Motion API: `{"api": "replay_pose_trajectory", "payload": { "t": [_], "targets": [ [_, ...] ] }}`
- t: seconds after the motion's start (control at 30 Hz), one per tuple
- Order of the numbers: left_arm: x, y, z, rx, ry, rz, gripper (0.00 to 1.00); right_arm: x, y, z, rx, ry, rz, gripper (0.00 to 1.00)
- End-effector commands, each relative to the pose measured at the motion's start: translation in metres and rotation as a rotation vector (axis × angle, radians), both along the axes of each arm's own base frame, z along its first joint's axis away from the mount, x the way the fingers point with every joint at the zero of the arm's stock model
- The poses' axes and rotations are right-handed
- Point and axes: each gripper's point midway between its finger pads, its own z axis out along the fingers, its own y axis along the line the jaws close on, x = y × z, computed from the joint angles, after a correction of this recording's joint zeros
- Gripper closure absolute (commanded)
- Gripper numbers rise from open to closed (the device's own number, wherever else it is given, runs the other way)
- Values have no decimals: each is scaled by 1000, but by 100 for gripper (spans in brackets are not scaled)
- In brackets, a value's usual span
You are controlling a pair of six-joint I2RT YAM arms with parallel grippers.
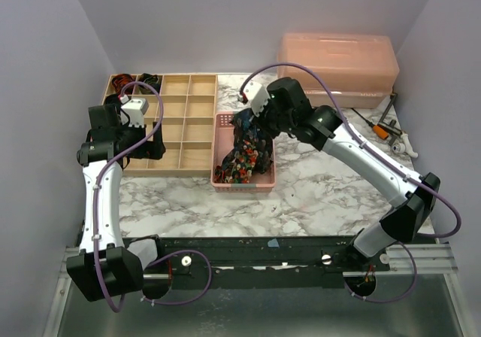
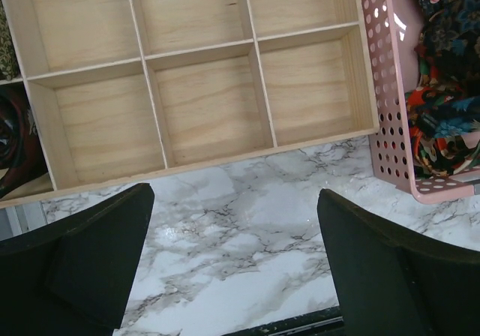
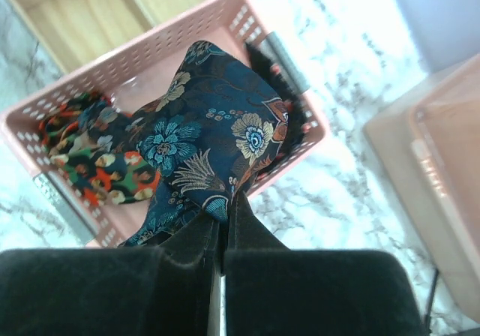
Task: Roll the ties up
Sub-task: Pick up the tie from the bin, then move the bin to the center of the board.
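Note:
A navy floral tie [image 3: 210,133] hangs in a bunch over the pink mesh basket [image 3: 67,88], its edge pinched in my right gripper [image 3: 225,205], which is shut on it. From above, that gripper [image 1: 252,119] sits over the basket's far end [image 1: 224,116] with the tie [image 1: 248,138] draped below. More ties with red, green and orange prints [image 3: 90,163] lie piled in the basket [image 2: 390,118]. My left gripper [image 2: 234,201] is open and holds nothing, high over the front of the wooden tray [image 2: 210,156]. Dark coiled ties [image 2: 15,137] fill the tray's left compartments.
The divided wooden tray [image 1: 184,119] stands at the back left, touching the basket's left side. A pink lidded box [image 1: 338,62] sits at the back right. Small tools [image 1: 391,130] lie by the right wall. A black rail [image 1: 248,250] runs along the near edge.

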Motion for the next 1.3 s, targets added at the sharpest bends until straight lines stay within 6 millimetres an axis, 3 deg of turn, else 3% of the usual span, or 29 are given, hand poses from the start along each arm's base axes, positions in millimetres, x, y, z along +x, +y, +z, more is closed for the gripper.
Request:
{"api": "replay_pose_trajectory", "payload": {
  "t": [0.0, 0.47, 0.6, 0.73, 0.87, 1.0, 1.17, 1.27],
  "targets": [
    [16, -8, 19, -37, -65, -36, 2, 19, -6, 55, 49, -155, -62, 100],
    [35, -21, 49, -60, -183, -121, 2, 39, -9, 219, 323, -464, -167, 100],
    [34, -31, 61, -59, -245, -196, 2, 38, -19, 265, 406, -567, -204, 100],
    [17, -61, 66, -84, -287, -404, 1, 38, -35, 303, 459, -669, -270, 100],
    [-19, -104, 43, -55, -274, -706, 1, 40, -56, 313, 450, -715, -364, 100],
    [-74, -156, 15, -79, -219, -1039, 2, 30, -72, 312, 458, -690, -401, 100],
    [-147, -210, -43, -70, -64, -1394, 5, 29, -89, 306, 420, -692, -437, 100],
    [-156, -230, -75, -40, -27, -1446, 7, 28, -96, 299, 401, -682, -445, 100]
  ]
}}
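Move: The blue floral tie is already pinched in the right fingers; its middle hangs about 10 cm below that hand, 3 cm back and 2 cm left. The bin's middle is some 22 cm below the right hand, 2 cm back and 4 cm left. From the left hand the tie is about 27 cm right, 1 cm ahead and 5 cm lower; the bare table before the bin lies 13 cm back, 25 cm right, 20 cm down. Keep the right fingers shut on the blue floral tie and lift it about 30 cm, tipping the fingertips up some 40 degrees, then ease right, high above the table. Bring the open left gripper slightly forward and up, then swing it right and back, sinking late and turning clockwise, to hover over the bare table before the bin. ##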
